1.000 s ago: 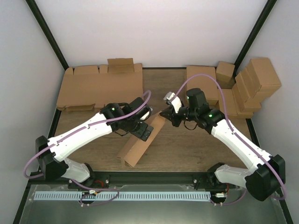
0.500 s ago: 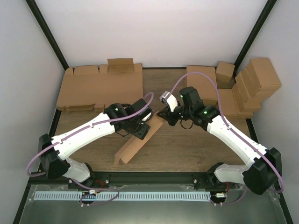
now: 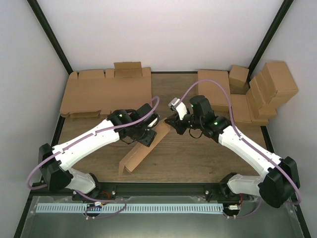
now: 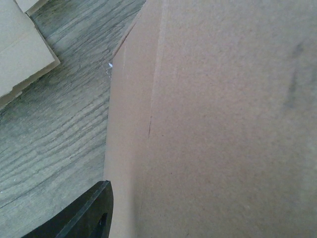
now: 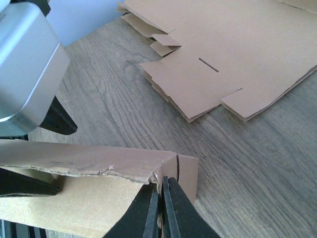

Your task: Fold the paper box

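The paper box [image 3: 134, 157] is a long, partly folded brown cardboard piece held slantwise above the table's middle. My left gripper [image 3: 147, 137] straddles its upper half. In the left wrist view one black finger [image 4: 84, 213] presses against the folded edge of the box [image 4: 223, 124], and cardboard hides the other finger. My right gripper [image 3: 171, 123] is at the box's far end. In the right wrist view it [image 5: 161, 187] is shut on a thin upright flap beside the torn top edge of the box [image 5: 99, 203].
A pile of flat cardboard blanks [image 3: 106, 94] lies at the back left, also in the right wrist view [image 5: 237, 44]. Finished brown boxes [image 3: 270, 89] are stacked at the back right, beside more flat cardboard [image 3: 214, 85]. The left wrist's silver camera housing [image 5: 27, 69] looms close.
The left jaws have closed in onto the box. The right gripper and the box have shifted slightly left, the box's near end sliding toward the front left.
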You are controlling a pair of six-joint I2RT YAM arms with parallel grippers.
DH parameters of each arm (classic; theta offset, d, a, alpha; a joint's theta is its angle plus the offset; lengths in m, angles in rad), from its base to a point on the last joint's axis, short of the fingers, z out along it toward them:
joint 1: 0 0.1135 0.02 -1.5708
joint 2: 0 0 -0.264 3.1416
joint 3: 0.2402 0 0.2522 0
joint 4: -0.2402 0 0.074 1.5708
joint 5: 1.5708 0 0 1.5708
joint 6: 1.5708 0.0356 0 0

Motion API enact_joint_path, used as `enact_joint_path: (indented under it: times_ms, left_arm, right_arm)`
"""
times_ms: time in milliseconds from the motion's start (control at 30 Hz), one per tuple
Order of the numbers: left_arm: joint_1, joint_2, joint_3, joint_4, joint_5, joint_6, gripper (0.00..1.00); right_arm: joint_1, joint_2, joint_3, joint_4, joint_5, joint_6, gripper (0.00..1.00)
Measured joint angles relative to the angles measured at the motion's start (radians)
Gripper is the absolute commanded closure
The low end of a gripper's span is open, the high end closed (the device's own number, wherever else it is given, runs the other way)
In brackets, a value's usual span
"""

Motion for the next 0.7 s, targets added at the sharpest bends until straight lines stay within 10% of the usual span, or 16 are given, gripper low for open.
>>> enact_joint_path:
  times_ms: [400, 533, 700]
  left_arm:
    - [0.022, -0.011, -0.010, 0.008, 0.011, 0.003, 0.41]
    - [0.029, -0.017, -0.010, 0.003, 0.006, 0.008, 0.15]
    - [0.042, -0.021, 0.043, -0.037, 0.010, -0.006, 0.06]
  right_arm:
    - [0.005, -0.036, -0.108, 0.148, 0.007, 0.050, 0.96]
    - [0.010, -0.043, -0.139, 0.203, 0.016, 0.072, 0.96]
    - [0.021, -0.040, -0.138, 0.212, 0.050, 0.114, 0.96]
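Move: My left hand already straddles the paper box, which stands on its long edge; the box's middle is about 5 cm back, 1 cm left and 5 cm below. The flat sheets lie some 19 cm ahead and 20 cm left of that hand, around 13 cm lower. For my right hand, whose shut tips are at the corner seam of the far end, the box's middle is roughly 9 cm back, 8 cm left and 6 cm down. With my left hand I keep the box clasped, easing it barely half a centimetre forward and left. Then I spread the fingers nearly full, letting go of both faces, and start up, about 1.5 cm. Meanwhile my right hand keeps its closed tips at the corner seam, sinking about 1 cm and rolling its left side up some 5 degrees. ##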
